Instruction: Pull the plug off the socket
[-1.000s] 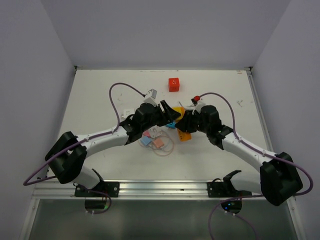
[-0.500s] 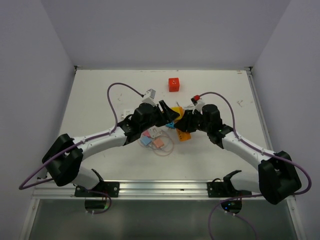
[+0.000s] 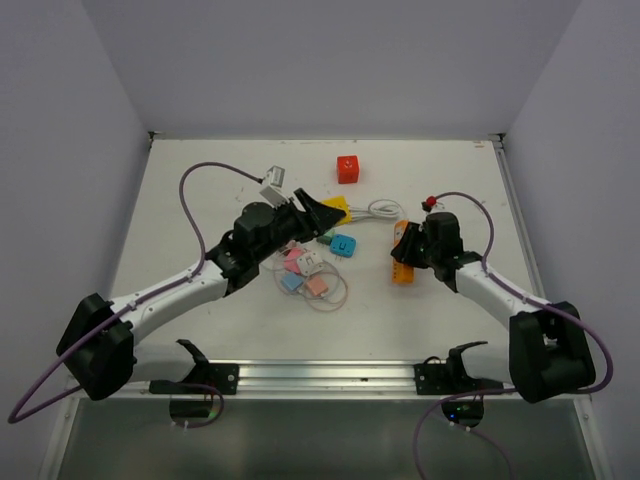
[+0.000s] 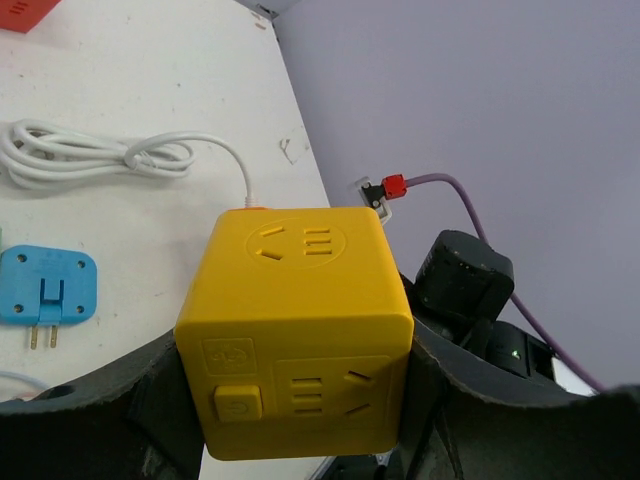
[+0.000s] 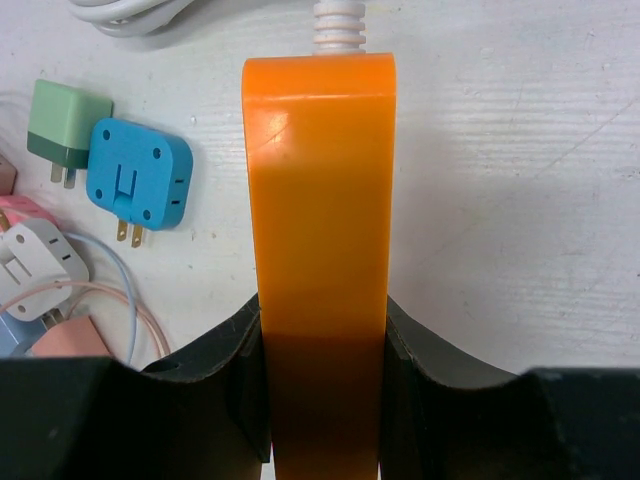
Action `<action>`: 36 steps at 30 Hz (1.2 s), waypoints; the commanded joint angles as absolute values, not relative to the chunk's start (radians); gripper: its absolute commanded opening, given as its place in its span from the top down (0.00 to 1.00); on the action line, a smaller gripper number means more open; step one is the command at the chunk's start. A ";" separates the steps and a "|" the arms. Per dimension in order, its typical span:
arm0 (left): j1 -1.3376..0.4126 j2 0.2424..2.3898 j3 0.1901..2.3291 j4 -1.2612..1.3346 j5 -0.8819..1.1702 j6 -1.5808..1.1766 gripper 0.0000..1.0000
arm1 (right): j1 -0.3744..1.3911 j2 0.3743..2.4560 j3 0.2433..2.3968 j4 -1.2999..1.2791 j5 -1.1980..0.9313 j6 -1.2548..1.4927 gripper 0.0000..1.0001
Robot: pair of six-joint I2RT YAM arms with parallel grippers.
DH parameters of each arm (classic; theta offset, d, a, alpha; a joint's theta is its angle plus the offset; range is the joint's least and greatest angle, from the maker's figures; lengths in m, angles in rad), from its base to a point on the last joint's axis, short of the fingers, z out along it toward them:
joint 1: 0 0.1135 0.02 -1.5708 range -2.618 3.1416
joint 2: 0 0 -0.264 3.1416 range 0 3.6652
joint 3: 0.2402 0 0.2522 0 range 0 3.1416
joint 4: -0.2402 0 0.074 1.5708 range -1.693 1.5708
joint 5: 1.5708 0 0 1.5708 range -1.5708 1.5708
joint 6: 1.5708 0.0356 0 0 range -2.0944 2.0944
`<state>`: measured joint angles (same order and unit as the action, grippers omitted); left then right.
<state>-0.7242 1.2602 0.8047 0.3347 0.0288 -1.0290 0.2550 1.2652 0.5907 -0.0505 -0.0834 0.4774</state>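
The plug is a yellow cube [image 3: 338,210] with slots on its faces; my left gripper [image 3: 322,213] is shut on its sides, and the left wrist view shows the cube [image 4: 297,330] filling my left gripper [image 4: 297,400]. The socket is a flat orange block [image 3: 402,260] with a white cable [image 3: 380,210] at its far end. My right gripper [image 3: 408,252] is shut on it, the socket [image 5: 320,230] wedged between the pads of my right gripper [image 5: 322,380]. Plug and socket are apart, with a stretch of bare table between them.
A red cube [image 3: 347,169] sits at the back. A blue adapter [image 3: 343,245], a green one [image 5: 65,130], and pink and white chargers [image 3: 305,265] with a thin looped cord lie between the arms. The white cable is coiled [image 4: 100,160] behind the socket.
The two grippers, close together before, have drawn apart: the left went left with the yellow plug, the right went right with the orange socket, which the plug has come out of.
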 commanded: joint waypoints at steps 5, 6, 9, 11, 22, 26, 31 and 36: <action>-0.721 1.304 0.883 0.269 0.015 -0.931 1.00 | 0.255 1.190 0.584 -0.023 -0.092 0.489 1.00; -0.719 1.334 0.922 0.199 0.011 -0.886 1.00 | 0.253 1.187 0.581 -0.017 -0.110 0.497 1.00; -0.707 1.408 0.986 0.054 -0.024 -0.798 1.00 | 0.238 1.193 0.574 -0.006 -0.135 0.523 1.00; -0.693 1.439 1.008 0.002 -0.047 -0.766 1.00 | 0.219 1.198 0.565 -0.006 -0.159 0.550 1.00; -0.670 1.574 1.115 -0.293 -0.187 -0.606 0.93 | 0.045 1.304 0.497 0.133 -0.376 0.681 1.00; -0.670 1.612 1.112 -0.356 -0.192 -0.588 0.87 | 0.029 1.327 0.499 0.155 -0.406 0.698 0.99; -0.670 1.638 1.115 -0.406 -0.179 -0.571 0.71 | 0.017 1.358 0.491 0.173 -0.436 0.729 0.80; -0.670 1.620 1.117 -0.428 -0.184 -0.560 0.48 | 0.003 1.393 0.492 0.153 -0.426 0.733 0.63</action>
<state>-0.6739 1.6394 1.0756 -0.3954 -0.1654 -0.5938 0.0139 1.3685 0.4931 0.1287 -0.4099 0.7013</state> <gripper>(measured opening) 0.648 0.386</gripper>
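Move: Over the loose plugs, the left hand already holds the yellow plug. The white plug, near the spot it is taken to, lies about 2 cm ahead, 6 cm to its left and some 25 cm below. On the same table, the pink plug is about 3 cm ahead and 10 cm left, the green plug 9 ahead and 2 left, and the blue adapter 8 ahead and 1 right. From the right hand, still gripping the orange socket, the white plug lies about 22 cm left, 1 ahead and 6 below. Lowering the yellow plug some 19 cm towards the white and pink plugs, the left hand also carries it about 7 cm left while its fingers swing roughly 50 degrees from pointing right to pointing down, grip kept. The right hand keeps its hold on the socket, rises slightly, then sinks and eases a little right, rolling its left side up about 20 degrees. ##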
